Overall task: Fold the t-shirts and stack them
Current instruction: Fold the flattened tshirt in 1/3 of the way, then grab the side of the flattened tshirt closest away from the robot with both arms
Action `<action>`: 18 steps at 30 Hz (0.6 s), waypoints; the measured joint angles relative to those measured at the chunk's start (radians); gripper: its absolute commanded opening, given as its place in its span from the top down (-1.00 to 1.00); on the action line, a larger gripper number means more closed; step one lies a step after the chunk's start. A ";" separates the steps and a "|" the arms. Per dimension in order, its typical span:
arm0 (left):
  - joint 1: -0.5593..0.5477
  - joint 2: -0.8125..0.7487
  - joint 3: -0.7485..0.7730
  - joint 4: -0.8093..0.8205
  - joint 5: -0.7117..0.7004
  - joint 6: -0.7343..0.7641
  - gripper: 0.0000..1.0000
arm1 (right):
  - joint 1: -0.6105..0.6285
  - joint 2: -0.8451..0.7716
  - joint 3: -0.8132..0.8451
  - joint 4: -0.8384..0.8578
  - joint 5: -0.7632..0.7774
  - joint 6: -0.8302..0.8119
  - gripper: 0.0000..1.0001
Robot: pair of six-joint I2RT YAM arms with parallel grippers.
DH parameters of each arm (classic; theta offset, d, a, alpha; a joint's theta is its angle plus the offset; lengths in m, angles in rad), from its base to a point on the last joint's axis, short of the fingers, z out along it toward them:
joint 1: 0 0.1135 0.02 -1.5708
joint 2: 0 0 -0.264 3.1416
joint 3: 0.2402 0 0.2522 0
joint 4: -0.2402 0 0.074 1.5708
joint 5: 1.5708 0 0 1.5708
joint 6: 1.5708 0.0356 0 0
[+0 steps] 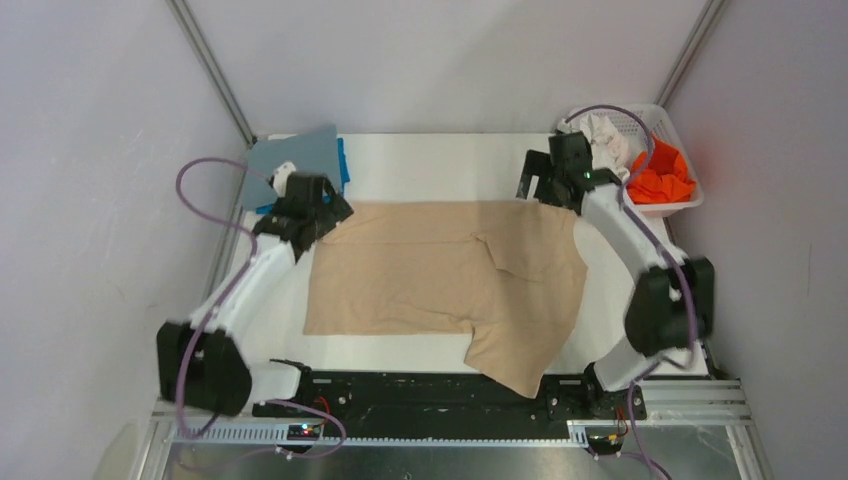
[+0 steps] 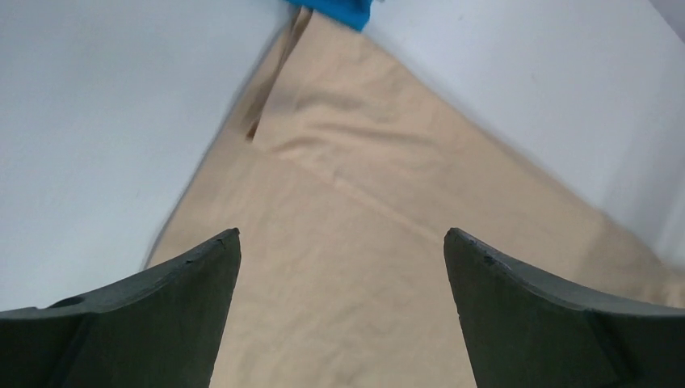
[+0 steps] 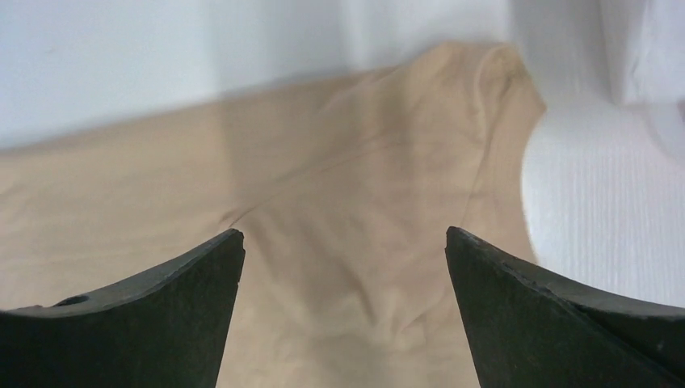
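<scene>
A tan t-shirt point(image 1: 440, 275) lies spread across the middle of the white table, one sleeve hanging toward the near edge. My left gripper point(image 1: 322, 212) hovers over its far left corner, open, with only tan cloth point(image 2: 347, 242) showing between the fingers. Over the shirt's far right corner my right gripper point(image 1: 553, 190) is open too, and wrinkled tan cloth point(image 3: 355, 267) lies below it. A folded grey-blue t-shirt point(image 1: 295, 158) sits on a bright blue one point(image 1: 343, 160) at the far left. White point(image 1: 605, 135) and orange point(image 1: 660, 178) t-shirts lie in the basket.
A white lattice basket point(image 1: 690, 205) stands at the far right corner of the table. Grey walls close in on both sides and the back. A black rail point(image 1: 430, 390) carrying the arm bases runs along the near edge.
</scene>
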 measured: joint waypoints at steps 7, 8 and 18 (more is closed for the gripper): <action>-0.138 -0.392 -0.343 -0.158 -0.112 -0.130 -0.99 | 0.232 -0.442 -0.365 -0.044 0.119 0.070 -0.99; -0.138 -0.430 -0.393 -0.186 -0.118 -0.148 -0.99 | 0.239 -0.487 -0.414 -0.056 0.126 0.084 -0.99; -0.137 -0.601 -0.657 -0.330 -0.149 -0.349 -0.85 | 0.254 -0.834 -0.693 -0.086 0.073 0.170 -0.99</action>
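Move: The near left corner of the tan t-shirt lies about 20 cm back from the left gripper, 6 cm to its left and 13 cm below; the folded stack is some 18 cm ahead and 9 cm left. For the right gripper, the t-shirt's near sleeve is about 30 cm straight back and 14 cm down, the small flap on the shirt only 6 cm back and 3 cm left, and the basket 14 cm ahead and 27 cm right. Sweep both open grippers back over the spread t-shirt towards its near side, about 20 cm each. Drop the left one some 13 cm on the way, down close beside the near left corner, tipping it about 15 degrees further down and turning it a little counter-clockwise. Let the right one rise slightly, then ease down to stop still high over the sleeve's root. ##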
